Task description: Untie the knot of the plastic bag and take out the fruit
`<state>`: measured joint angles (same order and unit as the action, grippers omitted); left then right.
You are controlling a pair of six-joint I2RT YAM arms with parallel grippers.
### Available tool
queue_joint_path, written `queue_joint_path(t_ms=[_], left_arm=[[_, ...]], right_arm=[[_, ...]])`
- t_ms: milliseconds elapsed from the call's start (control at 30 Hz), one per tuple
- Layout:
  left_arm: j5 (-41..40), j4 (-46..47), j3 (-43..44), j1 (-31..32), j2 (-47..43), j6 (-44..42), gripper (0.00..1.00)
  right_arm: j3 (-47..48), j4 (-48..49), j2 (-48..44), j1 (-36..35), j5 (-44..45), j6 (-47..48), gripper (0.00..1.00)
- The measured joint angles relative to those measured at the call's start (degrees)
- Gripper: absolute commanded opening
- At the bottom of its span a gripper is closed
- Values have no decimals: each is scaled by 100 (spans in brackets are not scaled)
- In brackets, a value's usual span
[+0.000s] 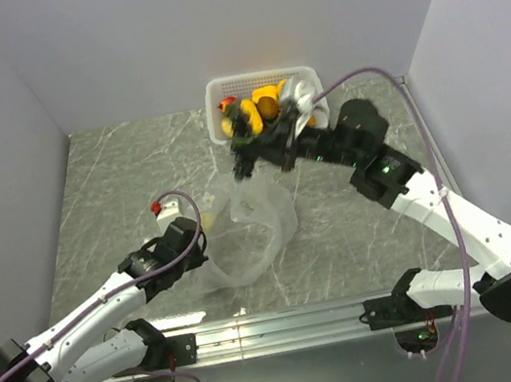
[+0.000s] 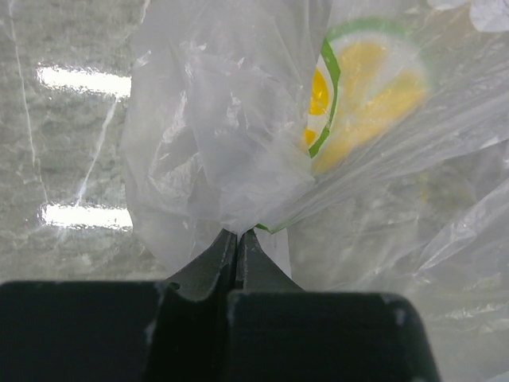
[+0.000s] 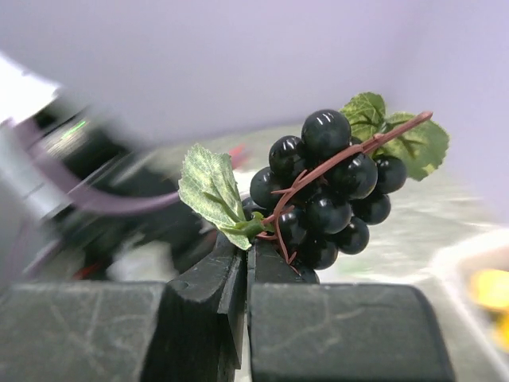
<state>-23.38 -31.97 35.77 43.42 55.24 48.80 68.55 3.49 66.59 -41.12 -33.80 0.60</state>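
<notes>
The clear plastic bag lies crumpled on the marble table, its mouth slack. My left gripper is shut on a fold of the bag, with the film bunched right at the fingertips. A yellow and green lemon-slice mark shows through the film. My right gripper hangs in the air just in front of the white basket. It is shut on the stem of a dark purple grape bunch with green leaves, clamped at the jaw tips. The grape bunch hangs over the basket's near left corner.
The white basket holds yellow and orange fruit and a small red one. A small red-tipped camera mount sits on the left arm's wrist. Grey walls close in the table on three sides. Purple cables loop from both arms.
</notes>
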Motion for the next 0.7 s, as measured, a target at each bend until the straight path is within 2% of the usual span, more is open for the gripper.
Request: queue_joint_path(t_ms=[133,233,333,533,633,667,700], left_arm=[[76,-2,-96,0,-153,46,0],[114,9,-105,0,-240,46,1],[140,15,-105,0,-304,46,0],[83,-4,-120,0,-619,92,1],[-9,-15,-120,0,-767,164,1],[-39,-20,-120,0,-787,173,1],[-68,-31,-120,0,-800,186,1]], right_arm=[[494,243,103,732,654,-149,0],[1088,356,584,1217,1174,-186,0],[1818,511,1530,1572,1679,-177,0],[3097,409,3995,2000,2542,-160,2],[3744,94,5176,2087,2966,-162,23],[3965,-28,5517,2107,3075,-155,45],[4138,-129,5744,2116,3158,-155,55]])
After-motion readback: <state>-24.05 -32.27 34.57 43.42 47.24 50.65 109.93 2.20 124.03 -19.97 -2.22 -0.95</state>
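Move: The right gripper already holds the dark grapes, high up. The middle of the white basket lies about 42 cm ahead of it, 9 cm to its right and 34 cm below. In the basket, the pomegranate is some 45 cm ahead and 3 cm left of the gripper, the pineapple about 38 cm ahead and 17 cm right. The plastic bag spreads almost directly underneath. From the left gripper, the basket is about 43 cm ahead and 25 cm right, slightly lower. Carry the grapes fast with the right gripper, about 40 cm forward and 9 cm to the right. Arc over a low crest, then descend steeply above the basket, swinging the fingers some 50 degrees clockwise to point mostly forward and a little down. Begin parting them only at the end. Keep the left gripper pinching the plastic bag and raise it a couple of centimetres. ##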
